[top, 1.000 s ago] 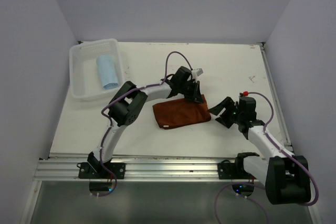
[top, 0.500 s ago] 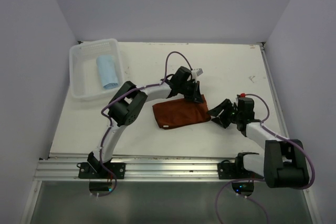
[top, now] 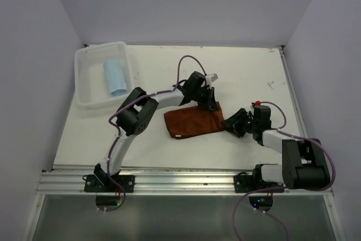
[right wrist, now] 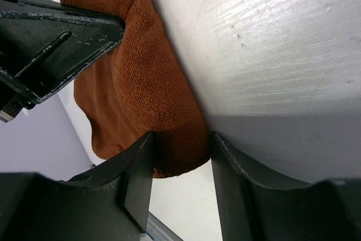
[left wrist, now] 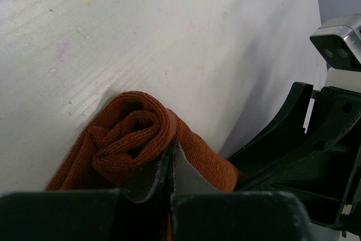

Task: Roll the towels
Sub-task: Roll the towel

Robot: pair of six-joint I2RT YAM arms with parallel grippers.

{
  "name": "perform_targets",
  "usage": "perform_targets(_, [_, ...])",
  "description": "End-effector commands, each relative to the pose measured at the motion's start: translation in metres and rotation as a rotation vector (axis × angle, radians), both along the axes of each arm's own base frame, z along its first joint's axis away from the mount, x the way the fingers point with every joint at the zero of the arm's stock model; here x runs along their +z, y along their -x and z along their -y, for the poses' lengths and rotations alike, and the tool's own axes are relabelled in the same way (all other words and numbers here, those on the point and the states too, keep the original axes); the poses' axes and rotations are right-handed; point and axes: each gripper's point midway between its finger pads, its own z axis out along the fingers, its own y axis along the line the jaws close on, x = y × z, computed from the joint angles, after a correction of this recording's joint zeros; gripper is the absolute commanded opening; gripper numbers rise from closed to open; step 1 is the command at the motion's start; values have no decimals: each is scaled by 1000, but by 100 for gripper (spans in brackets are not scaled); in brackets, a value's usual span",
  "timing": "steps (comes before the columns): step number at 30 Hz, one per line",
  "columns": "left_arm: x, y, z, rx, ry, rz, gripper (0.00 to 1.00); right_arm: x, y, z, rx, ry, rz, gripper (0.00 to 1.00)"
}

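Observation:
The rust towel lies at the table's middle, partly rolled at its far right corner. My left gripper is shut on that rolled corner; in the left wrist view the cloth curls round the closed left gripper. My right gripper sits low at the towel's right end. In the right wrist view the right gripper is open, one jaw on each side of the towel's end. The sky-blue towel lies rolled in the basket.
The white mesh basket stands at the back left of the table. The two grippers are close together at the towel's right end; the left gripper's black body fills the upper left of the right wrist view.
My right gripper has slid left up to the rust towel's end, and its jaws have narrowed around the cloth. The left arm and the towel have stayed put.

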Motion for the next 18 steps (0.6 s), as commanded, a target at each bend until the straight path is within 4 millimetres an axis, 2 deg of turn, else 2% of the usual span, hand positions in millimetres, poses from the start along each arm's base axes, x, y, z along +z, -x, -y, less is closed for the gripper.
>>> perform_targets(1, [7,-6,-10,20,-17,22,0,-6,5,-2,44,47,18,46])
perform_targets(2, [8,-6,-10,21,-15,21,0,-4,3,-2,49,57,30,45])
perform_targets(6, [9,-7,-12,38,-14,20,0,-2,6,-6,87,122,58,30])
perform_targets(13, [30,-16,-14,78,24,35,0,8,7,5,139,338,154,4])
perform_targets(18, [49,-28,-12,100,53,57,0,16,8,7,194,451,193,0])
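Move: The folded brown towel's near right corner already sits between the right hand's half-open fingers, about 1 cm ahead and 1 cm to the left, barely below them. From that hand, the towel's middle is roughly 3 cm ahead and 13 cm left, and the far right corner, pinched by the left gripper, some 9 cm ahead and 5 cm left. From the left hand, the near corner lies about 9 cm back and 4 cm right. The towel's near right corner gets pinched: the right fingers close from half open until nearly shut on it while the hand eases about 1 cm left and a little back, then rises some 1.5 cm, rolling roughly 20 degrees with its left side going down. The left gripper keeps its shut grip on the far right corner and stays almost still, creeping up and left by under 1 cm near the end. ##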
